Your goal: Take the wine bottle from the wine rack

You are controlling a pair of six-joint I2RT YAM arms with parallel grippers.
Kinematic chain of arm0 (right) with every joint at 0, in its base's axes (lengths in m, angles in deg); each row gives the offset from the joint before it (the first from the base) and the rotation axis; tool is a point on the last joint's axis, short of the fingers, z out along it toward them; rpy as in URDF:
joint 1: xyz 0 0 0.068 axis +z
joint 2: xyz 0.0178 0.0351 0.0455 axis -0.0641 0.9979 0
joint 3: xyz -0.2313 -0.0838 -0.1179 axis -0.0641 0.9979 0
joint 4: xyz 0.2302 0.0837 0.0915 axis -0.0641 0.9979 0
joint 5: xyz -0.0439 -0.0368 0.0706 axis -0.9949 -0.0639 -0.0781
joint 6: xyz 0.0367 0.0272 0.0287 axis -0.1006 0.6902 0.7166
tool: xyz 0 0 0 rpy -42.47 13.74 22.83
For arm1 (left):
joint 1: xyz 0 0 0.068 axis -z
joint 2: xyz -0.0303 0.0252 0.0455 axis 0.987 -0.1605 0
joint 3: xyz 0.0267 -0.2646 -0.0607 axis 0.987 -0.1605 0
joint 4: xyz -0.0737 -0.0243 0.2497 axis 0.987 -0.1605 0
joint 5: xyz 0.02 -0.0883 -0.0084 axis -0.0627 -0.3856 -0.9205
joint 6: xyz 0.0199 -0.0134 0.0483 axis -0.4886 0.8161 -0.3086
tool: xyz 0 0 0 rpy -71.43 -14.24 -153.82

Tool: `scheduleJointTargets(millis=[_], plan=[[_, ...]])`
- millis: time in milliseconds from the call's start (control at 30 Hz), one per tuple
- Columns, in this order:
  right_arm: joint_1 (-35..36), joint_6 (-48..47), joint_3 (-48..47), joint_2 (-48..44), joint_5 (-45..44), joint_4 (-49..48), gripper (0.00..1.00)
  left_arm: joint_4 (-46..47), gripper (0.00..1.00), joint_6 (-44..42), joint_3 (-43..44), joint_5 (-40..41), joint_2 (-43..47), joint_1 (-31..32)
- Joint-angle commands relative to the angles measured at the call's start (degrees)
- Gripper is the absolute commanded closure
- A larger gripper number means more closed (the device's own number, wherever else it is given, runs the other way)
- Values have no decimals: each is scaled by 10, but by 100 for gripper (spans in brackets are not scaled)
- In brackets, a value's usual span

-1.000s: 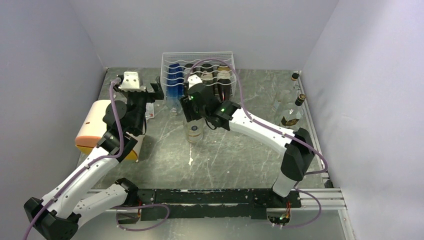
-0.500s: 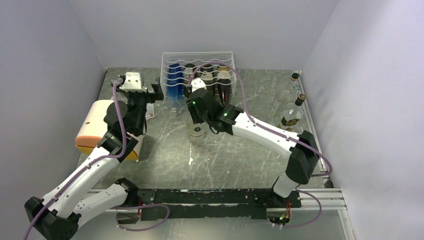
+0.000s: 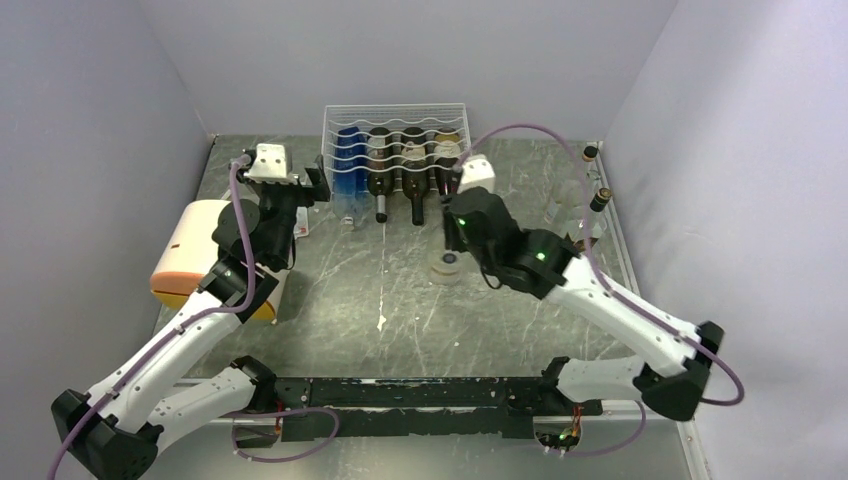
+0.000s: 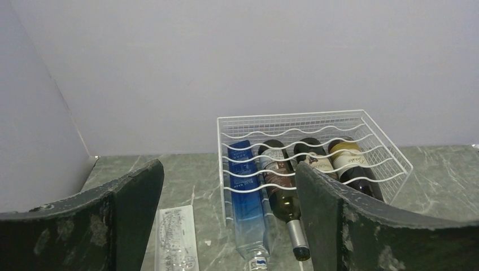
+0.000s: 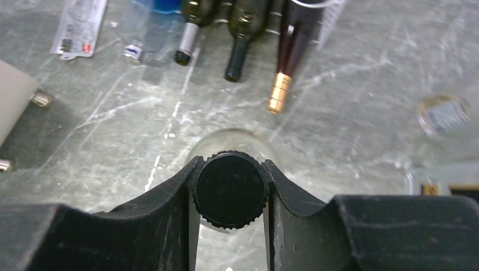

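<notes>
The white wire wine rack (image 3: 395, 113) stands at the back of the table, also in the left wrist view (image 4: 361, 121). In it lie a blue bottle (image 3: 349, 165) and three dark wine bottles (image 3: 412, 178), necks pointing toward me. My right gripper (image 3: 447, 252) is shut on the black cap (image 5: 230, 192) of a clear glass bottle (image 3: 443, 270), which hangs upright below it, in front of the rack's right end. My left gripper (image 3: 312, 184) is open with nothing between its fingers (image 4: 130, 214), just left of the rack.
A cream and orange drum (image 3: 190, 250) lies at the left edge. Clear bottles (image 3: 580, 228) stand at the right wall. A flat clear packet (image 4: 175, 237) lies left of the rack. Grey walls close in three sides.
My right gripper closed on the clear bottle's cap and carried it to the right, from in front of the rack's middle to its right end. The left gripper's jaws narrowed slightly.
</notes>
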Motion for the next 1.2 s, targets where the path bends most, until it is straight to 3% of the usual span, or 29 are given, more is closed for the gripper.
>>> scheduleJointTargets(millis=[0, 233, 433, 667, 767, 967, 1167], plan=[[-2, 65, 23, -100, -117, 51, 96, -1, 11, 13, 11, -14, -7, -2], [-3, 127, 73, -205, -173, 134, 99, -9, 12, 19, 14, -15, -12, -3], [-4, 171, 99, -211, -243, 159, 100, -6, 13, 14, 10, -9, -15, -3], [-30, 379, 87, -157, -373, 315, 100, -5, 13, 7, 9, -3, -25, -3], [-80, 414, 102, -157, -376, 328, 100, -3, 13, 6, 9, -4, -25, -2], [-251, 277, 153, -174, -284, 178, 100, -2, 13, 2, 8, -3, -27, -2], [-341, 287, 170, -149, -284, 166, 100, 0, 13, 0, 7, -2, -27, -1]])
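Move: The right hand holds a clear bottle by its black cap. It is bound for the square bottle, which stands about 31 cm to its right and 4 cm farther out, its middle some 15 cm lower. The tall clear bottle is about 28 cm right and 12 cm ahead. The gold-necked wine bottle lies on the rack 15 cm straight ahead, some 20 cm lower. From the left hand, the square bottle is about 57 cm right and 2 cm back. Keeping its grip, the right hand carries the clear bottle some 27 cm right, sinking slightly, turning 60 degrees clockwise. ##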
